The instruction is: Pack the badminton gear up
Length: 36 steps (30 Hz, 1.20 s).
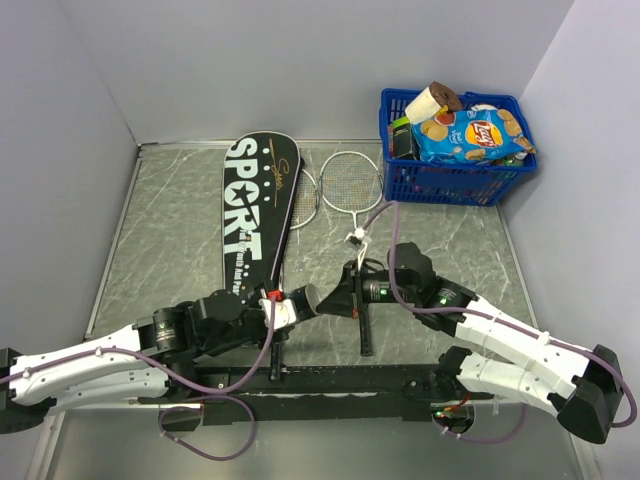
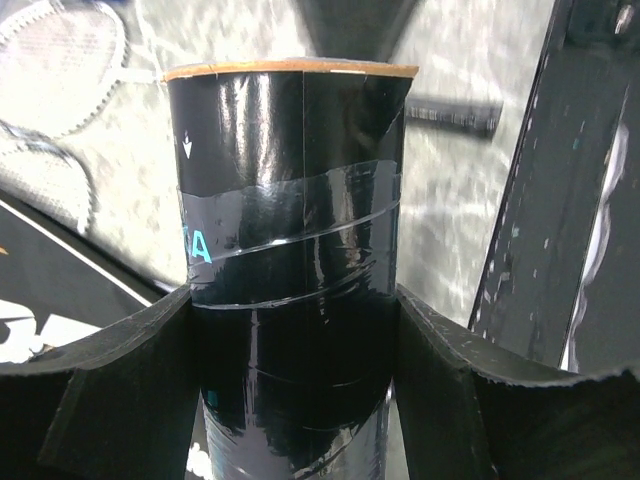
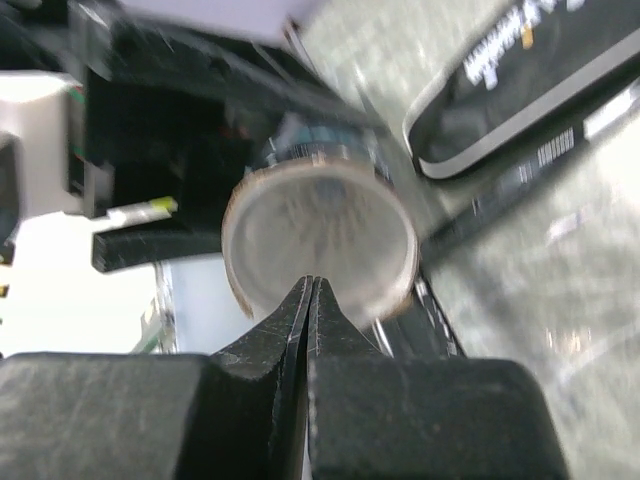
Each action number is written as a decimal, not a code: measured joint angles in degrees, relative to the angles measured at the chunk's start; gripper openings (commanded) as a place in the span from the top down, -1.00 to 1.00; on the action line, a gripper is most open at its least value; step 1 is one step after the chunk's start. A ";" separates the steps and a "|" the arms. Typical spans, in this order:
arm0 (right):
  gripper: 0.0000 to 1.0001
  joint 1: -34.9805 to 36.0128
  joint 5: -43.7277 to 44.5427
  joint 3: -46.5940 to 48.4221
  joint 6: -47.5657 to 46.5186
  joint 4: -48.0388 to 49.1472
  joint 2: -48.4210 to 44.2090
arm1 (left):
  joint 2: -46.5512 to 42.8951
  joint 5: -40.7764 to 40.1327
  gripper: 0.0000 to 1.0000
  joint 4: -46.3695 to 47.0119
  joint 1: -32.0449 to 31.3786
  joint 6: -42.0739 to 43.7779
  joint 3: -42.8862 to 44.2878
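My left gripper [image 1: 285, 305] [image 2: 293, 295] is shut on the long black tube [image 1: 305, 298] [image 2: 290, 180], whose brown-rimmed open end points away from it. My right gripper [image 1: 335, 300] [image 3: 312, 285] is shut with nothing between its fingers, and its tips sit right in front of the tube's mouth [image 3: 320, 235]. The inside of the mouth looks pale and blurred. The black "SPORT" cover [image 1: 255, 215] [image 3: 540, 80] lies flat on the table. Beside it are two silver-headed rackets [image 1: 350, 180] [image 1: 305, 195]; one black handle [image 1: 366, 325] runs under my right gripper.
A blue plastic basket [image 1: 455, 182] of snack packets stands at the back right corner. Grey walls close the table on the left, back and right. A black rail [image 1: 330, 378] crosses the near edge between the arm bases.
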 measured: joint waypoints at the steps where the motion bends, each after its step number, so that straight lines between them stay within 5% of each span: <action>1: 1.00 0.37 0.00 -0.44 -0.39 -1.44 0.04 | 0.42 0.04 0.98 -0.83 0.00 0.00 0.00; 15: 1.00 1.44 1.11 0.22 -1.55 -6.03 1.44 | 1.86 1.05 0.98 -4.46 -0.20 -0.02 0.68; 27: 1.00 -4.15 16.65 24.52 -5.64 -26.21 3.43 | 4.37 -8.44 0.97 1.49 0.92 -2.60 8.70; 31: 1.00 -10.36 21.90 30.99 -7.56 -30.58 2.23 | 9.81 -12.26 0.98 1.92 5.25 -2.49 15.28; 36: 1.00 -11.82 24.41 33.14 -9.22 -33.68 -0.20 | 17.70 -11.45 0.98 0.72 18.86 -1.42 21.42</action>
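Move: My left hand grips the shuttlecock tube a little below its open mouth, which is about 6 cm to the right of that hand and 6 cm above, level front to back. The racket bag's middle lies roughly 28 cm ahead of the left hand, 9 cm left and 19 cm down. For my closed right hand the mouth is only some 3 cm left, 1 cm ahead and 1 cm down; the right racket's handle is 10 cm right, 3 cm ahead and 22 cm below. With its shut fingertips at the tube's mouth, my right hand dips about 3 cm while my left, still gripping the tube, sinks some 2 cm with it. After a brief hold they part: the right rises, goes forward and right, clear of the mouth, swinging clockwise; the left carries the tube up, then mostly forward towards the bag, about 14 cm, turning 30 degrees counter-clockwise. ##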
